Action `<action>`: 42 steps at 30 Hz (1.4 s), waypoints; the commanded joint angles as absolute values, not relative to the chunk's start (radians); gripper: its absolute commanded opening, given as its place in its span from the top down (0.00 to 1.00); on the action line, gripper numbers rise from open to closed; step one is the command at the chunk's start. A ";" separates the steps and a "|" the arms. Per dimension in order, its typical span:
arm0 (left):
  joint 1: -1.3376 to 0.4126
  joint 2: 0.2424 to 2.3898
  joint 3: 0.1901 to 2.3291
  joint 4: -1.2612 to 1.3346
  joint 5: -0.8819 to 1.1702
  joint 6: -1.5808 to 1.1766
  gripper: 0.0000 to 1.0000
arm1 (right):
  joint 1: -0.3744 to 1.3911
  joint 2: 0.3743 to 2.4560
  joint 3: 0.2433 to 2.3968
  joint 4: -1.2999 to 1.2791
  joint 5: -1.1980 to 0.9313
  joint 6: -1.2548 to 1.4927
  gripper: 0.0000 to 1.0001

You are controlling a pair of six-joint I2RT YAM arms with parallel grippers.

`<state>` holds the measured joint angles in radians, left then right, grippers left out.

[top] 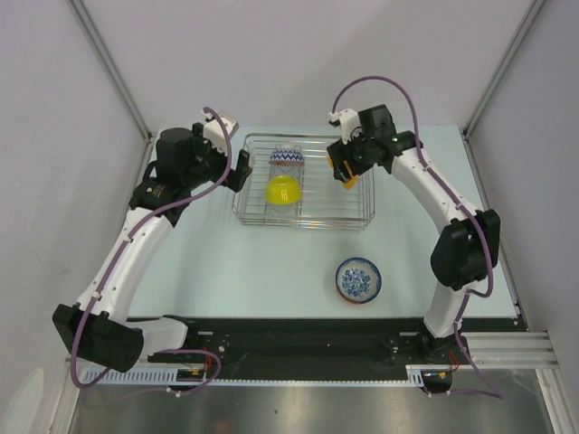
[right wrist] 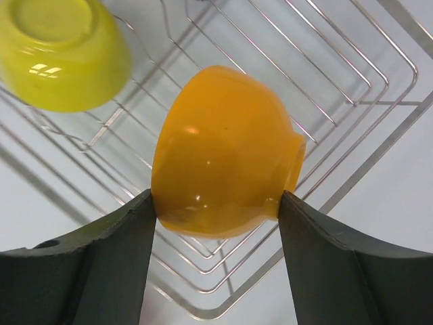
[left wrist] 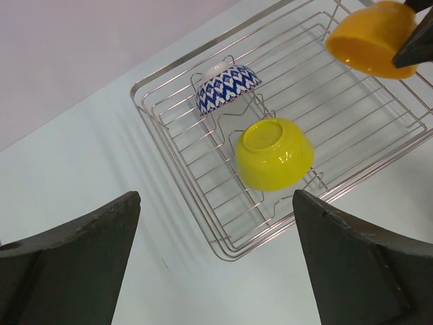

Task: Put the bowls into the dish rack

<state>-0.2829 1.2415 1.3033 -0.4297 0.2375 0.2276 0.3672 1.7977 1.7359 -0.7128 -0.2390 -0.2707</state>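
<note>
The silver wire dish rack stands at the table's far middle. A blue zigzag bowl and a lime-yellow bowl rest rim-down on its left dividers. My right gripper hangs over the rack's right part, shut on an orange bowl that is tilted on its side above the wires. My left gripper stands open and empty just outside the rack's left edge, looking across at the zigzag bowl, the lime bowl and the orange bowl. A white bowl with blue pattern sits upright on the table.
The patterned bowl lies on the pale table near the front right, close to the right arm's elbow. Grey walls close in the table on the left, back and right. The rack's right half holds only bare wires.
</note>
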 commanded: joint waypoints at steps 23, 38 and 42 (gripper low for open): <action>-0.272 1.157 1.270 -0.408 0.242 0.247 0.00 | 0.515 2.143 1.899 -0.529 0.422 -0.581 1.00; -0.272 1.146 1.249 -0.396 0.244 0.253 0.00 | 0.538 2.249 1.901 -0.439 0.480 -0.621 1.00; -0.270 1.138 1.243 -0.394 0.245 0.252 0.00 | 0.546 2.275 1.904 -0.442 0.473 -0.621 0.90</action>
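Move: The right hand holds the orange bowl over the dish rack. The free spot at the rack's back right lies about 11 cm ahead of this hand, straight in line and some 13 cm below. The blue patterned bowl stands about 15 cm left of that spot and level with it, while the green bowl is about 15 cm left of the hand, level with it and 12 cm below. From the idle left hand the spot lies roughly 17 cm ahead, 24 cm right and 23 cm down. The right hand keeps its pinch on the orange bowl and first sinks steeply, about 7 cm with only a little forward travel, then carries on mostly forward and more gently down towards the rack's back right, ending some 10 cm farther out and 11 cm lower beside the blue bowl's row. Along the way the wrist rolls steadily by some 45 degrees, the hand's left side dropping, so the fingers swing from pointing forward-left to nearly straight forward and still slope down, and they don't open. ##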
